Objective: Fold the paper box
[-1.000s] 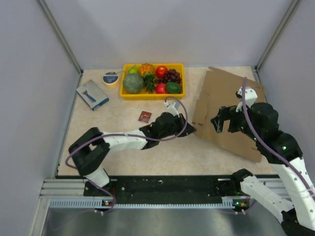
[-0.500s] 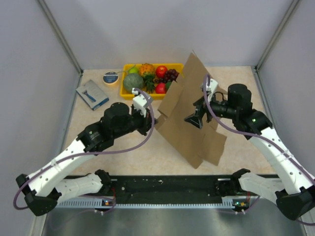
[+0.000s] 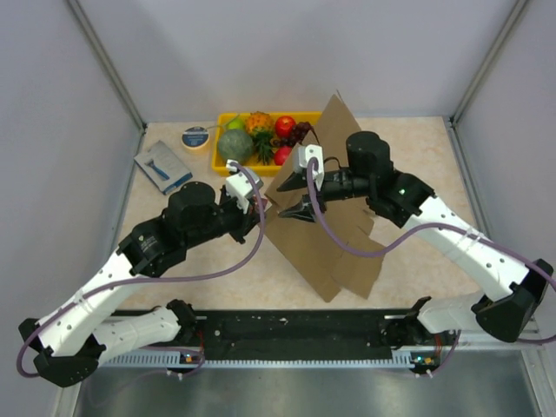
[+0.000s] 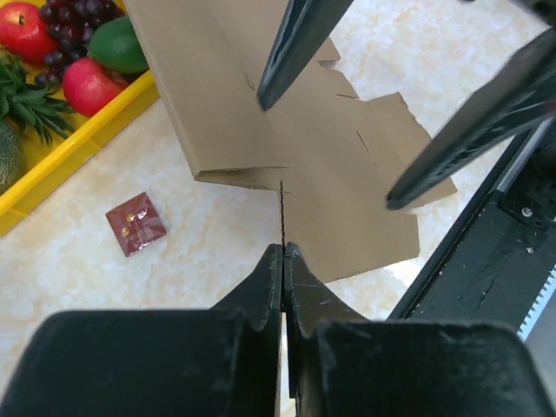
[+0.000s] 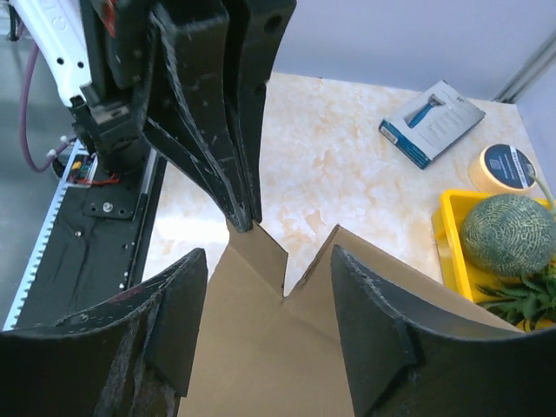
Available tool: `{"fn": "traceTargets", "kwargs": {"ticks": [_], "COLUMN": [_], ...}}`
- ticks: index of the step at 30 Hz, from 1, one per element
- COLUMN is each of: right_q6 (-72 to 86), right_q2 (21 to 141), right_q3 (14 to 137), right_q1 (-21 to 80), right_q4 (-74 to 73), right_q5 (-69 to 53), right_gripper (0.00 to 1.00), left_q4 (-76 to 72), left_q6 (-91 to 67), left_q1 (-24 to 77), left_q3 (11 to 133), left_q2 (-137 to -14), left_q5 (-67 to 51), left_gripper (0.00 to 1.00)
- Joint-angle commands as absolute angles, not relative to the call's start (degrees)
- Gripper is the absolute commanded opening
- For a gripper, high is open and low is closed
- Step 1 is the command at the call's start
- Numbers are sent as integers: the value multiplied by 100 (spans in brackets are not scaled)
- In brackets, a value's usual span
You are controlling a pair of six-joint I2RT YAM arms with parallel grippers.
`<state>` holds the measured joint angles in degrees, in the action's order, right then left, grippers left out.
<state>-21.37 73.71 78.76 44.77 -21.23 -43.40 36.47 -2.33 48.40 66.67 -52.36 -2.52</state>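
The paper box (image 3: 323,239) is a flat brown cardboard sheet with flaps, standing nearly on edge at the table's middle. My left gripper (image 3: 263,205) is shut on the thin edge of one of its left flaps; in the left wrist view the jaws (image 4: 283,249) pinch that edge of the sheet (image 4: 252,104). My right gripper (image 3: 283,199) hovers at the sheet's upper left with its fingers apart. In the right wrist view the cardboard (image 5: 278,365) lies between its spread fingers (image 5: 178,317), and the left gripper's fingers (image 5: 234,130) hold the flap's corner just beyond.
A yellow tray (image 3: 224,167) of fruit stands behind the sheet. A blue-and-grey packet (image 3: 162,167) and a tape roll (image 3: 195,137) lie at the back left. A small dark red packet (image 4: 135,223) lies on the table near the tray. Grey walls close three sides.
The sheet has gone from lying tilted at the right to standing at the centre. The left arm rose with it. The right gripper swung left and its fingers narrowed.
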Motion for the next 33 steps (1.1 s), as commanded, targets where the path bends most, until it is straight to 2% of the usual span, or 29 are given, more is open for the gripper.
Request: {"fn": "traceTargets", "kwargs": {"ticks": [1,12,13,17,18,19,20,22,23,24,25,26,29,33], "right_q6": [-2619,-2610,-2593,-2523,-2479,-2383,-2330,-2015,-1874,-1681,-1209,-987,-248,298], "right_q2": [7558,7892,7910,7989,7998,8015,8033,7972,7954,7876,7823,7779,7480,7102], "right_q3": [8130,8244,8244,8262,8314,8349,8384,8411,8420,8446,8455,8455,8315,8183], "right_q1": [4509,4517,4509,4518,4518,4518,4518,4509,4517,4518,4518,4518,4518,4517], "right_q4": [-1986,-2057,-2048,-2039,-2039,-2030,-2030,-1890,-1811,-1715,-1453,-1328,-818,-449], "right_q5": [-4877,-5238,-5238,-5343,-5405,-5388,-5344,-4941,-4713,-4154,-3774,-3466,-2665,-2171], "right_gripper": [56,35,29,18,11,0,0,0,0,0,0,0,0,0], "left_q4": [3516,3604,3604,3656,3665,3682,3674,3648,3430,3262,3043,2328,1601,1504], "left_q6": [-53,211,220,237,246,229,159,-411,-665,-999,-1098,-1220,-1564,-1627], "left_q1": [4816,4816,4816,4816,4816,4816,4816,4816,4816,4816,4816,4816,4816,4816], "left_q3": [7040,7268,7321,7435,7453,7505,7532,7515,7384,6948,6648,6297,5048,4527], "left_q2": [-5203,-5238,-5238,-5256,-5265,-5282,-5282,-5091,-4932,-4696,-4128,-3783,-2613,-2417], "left_q5": [-457,-773,-800,-826,-826,-713,-529,198,794,930,966,1158,1405,1627], "left_gripper": [0,0,0,0,0,0,0,26,44,74,98,98,98,98]}}
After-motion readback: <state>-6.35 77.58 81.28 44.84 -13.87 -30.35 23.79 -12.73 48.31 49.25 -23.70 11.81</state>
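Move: The left hand already pinches the paper box by its raised edge; the stretch the right hand will shut on is some 2 cm to the left hand's right, about 1 cm ahead and about 1 cm lower. From the half-open right hand that stretch is roughly 3 cm left, level fore and aft, about 2 cm down. From the right hand, the brown card is about 16 cm ahead, 6 cm left, and the fruit tray 34 cm ahead, 3 cm left, both some 20 cm or more below. The right fingers shut on the paper box's edge beside the left fingertips while that hand eases about 2 cm left and 3 cm down. The left hand, creeping up about 3 cm still pinching, then opens wide, lets go and pulls off left about 8 cm, rolling and turning counter-clockwise. Once shut, the right hand carries the edge about 5 cm forward and 4 cm up, turning clockwise some 20 degrees. ##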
